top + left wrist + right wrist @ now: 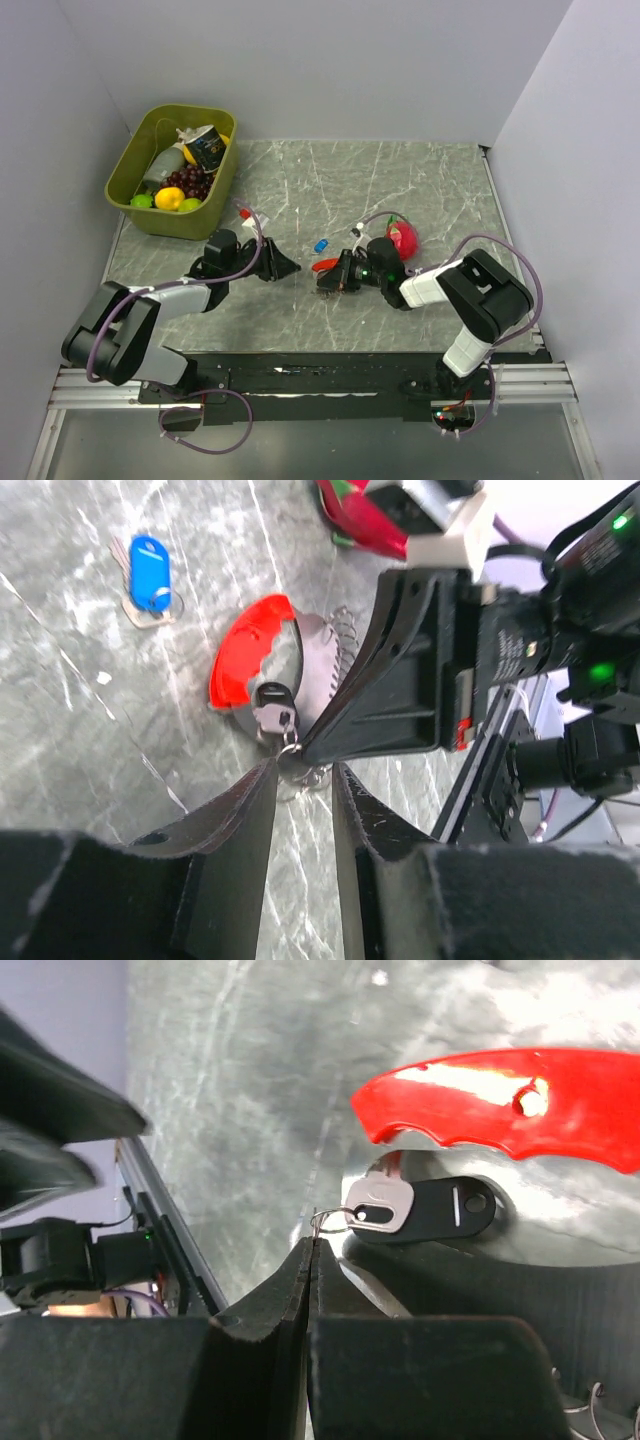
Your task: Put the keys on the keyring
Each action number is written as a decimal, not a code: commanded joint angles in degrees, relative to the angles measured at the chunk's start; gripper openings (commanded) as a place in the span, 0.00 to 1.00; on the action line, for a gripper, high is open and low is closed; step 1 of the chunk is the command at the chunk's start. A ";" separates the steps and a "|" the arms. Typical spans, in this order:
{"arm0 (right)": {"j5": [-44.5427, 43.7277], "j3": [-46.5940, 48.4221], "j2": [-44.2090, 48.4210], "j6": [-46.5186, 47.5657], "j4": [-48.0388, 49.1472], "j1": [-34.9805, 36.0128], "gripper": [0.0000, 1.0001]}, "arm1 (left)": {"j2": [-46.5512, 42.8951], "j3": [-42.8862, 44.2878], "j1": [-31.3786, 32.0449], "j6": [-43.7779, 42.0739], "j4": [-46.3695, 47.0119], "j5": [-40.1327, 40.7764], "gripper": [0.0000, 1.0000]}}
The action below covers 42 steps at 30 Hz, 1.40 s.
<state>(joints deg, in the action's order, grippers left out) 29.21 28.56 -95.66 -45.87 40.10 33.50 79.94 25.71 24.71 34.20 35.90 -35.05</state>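
Note:
The keyring, a red curved clip [250, 655] with silvery rings and chain, lies mid-table [325, 265]. A silver key with a black tag [420, 1207] rests against it. My right gripper [310, 1245] is shut on that key's small wire ring [332, 1220], low over the table [332, 281]. My left gripper [305, 772] faces it from the left [283, 266]. Its jaws stand narrowly open, and the bunch of rings [300, 765] lies beyond and below the fingertips without being pinched. A blue-headed key [150, 572] lies apart, behind the clip [321, 244].
A round red toy fruit with a green top [403, 238] sits just right of the right gripper. A green bin [138, 150] holding fruit and a carton stands at the back left. Both arms' cables loop over the table.

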 commanded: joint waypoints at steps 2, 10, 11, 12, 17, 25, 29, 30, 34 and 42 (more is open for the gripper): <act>1.55 -1.31 4.60 1.92 7.01 -0.19 0.00 | -3.21 1.88 -0.19 -2.81 -0.39 -3.97 0.34; 4.45 -2.89 11.36 3.15 11.05 -0.27 0.00 | -8.57 2.67 -0.19 -3.17 -0.30 -6.52 0.34; 4.89 -2.80 12.07 3.41 10.88 -0.27 0.00 | -9.01 2.93 -0.19 -3.34 -0.91 -6.79 0.34; 5.24 -2.80 12.77 3.76 11.05 -0.19 0.00 | -9.80 3.11 -0.19 -3.35 -1.18 -7.05 0.34; 6.21 -3.68 16.90 4.73 12.02 -0.27 0.00 | -11.82 4.52 -0.10 -3.17 -2.15 -7.84 0.32; 6.47 -5.00 22.44 5.53 13.25 -0.36 0.00 | -12.27 5.66 0.25 -2.29 -1.71 -10.04 0.28; 6.12 -5.62 23.59 5.26 13.95 -0.36 0.00 | -12.00 6.89 2.09 -3.34 -3.63 -10.22 0.27; 6.12 -5.70 23.67 5.26 13.96 -0.27 0.00 | -11.48 7.33 2.97 -4.48 -4.60 -9.87 0.27; 6.30 -5.88 23.41 5.17 14.48 -0.36 0.00 | -10.33 7.60 3.77 -4.31 -4.53 -9.95 0.27; 6.56 -6.58 23.50 4.82 15.98 -0.54 0.00 | -7.61 9.00 4.56 -6.60 -6.89 -9.95 0.32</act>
<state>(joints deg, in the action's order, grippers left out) 35.18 22.59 -73.82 -41.47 50.50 33.47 71.05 31.86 28.60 30.20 29.82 -43.77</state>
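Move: About 7 cm to the left hand's right, 2 cm back and 6 cm lower is the keyring, already pinched in the right fingertips. The red handle of the tool lies roughly 4 cm ahead, 6 cm to the right and 10 cm below the left hand; the blue-tagged key lies about 10 cm ahead, 5 cm right and 10 cm below. From the right hand, the left fingertips are some 7 cm left, 2 cm ahead and 6 cm up. Lifting the keyring about 13 cm in its still-shut fingers, the right hand also draws back slightly and tips its fingers up some 30 degrees towards level. The left hand, part open and empty, rises about 8 cm and eases back, then a little to its right, closing in on the ring; it turns slightly clockwise and ends just short of the right fingertips. ##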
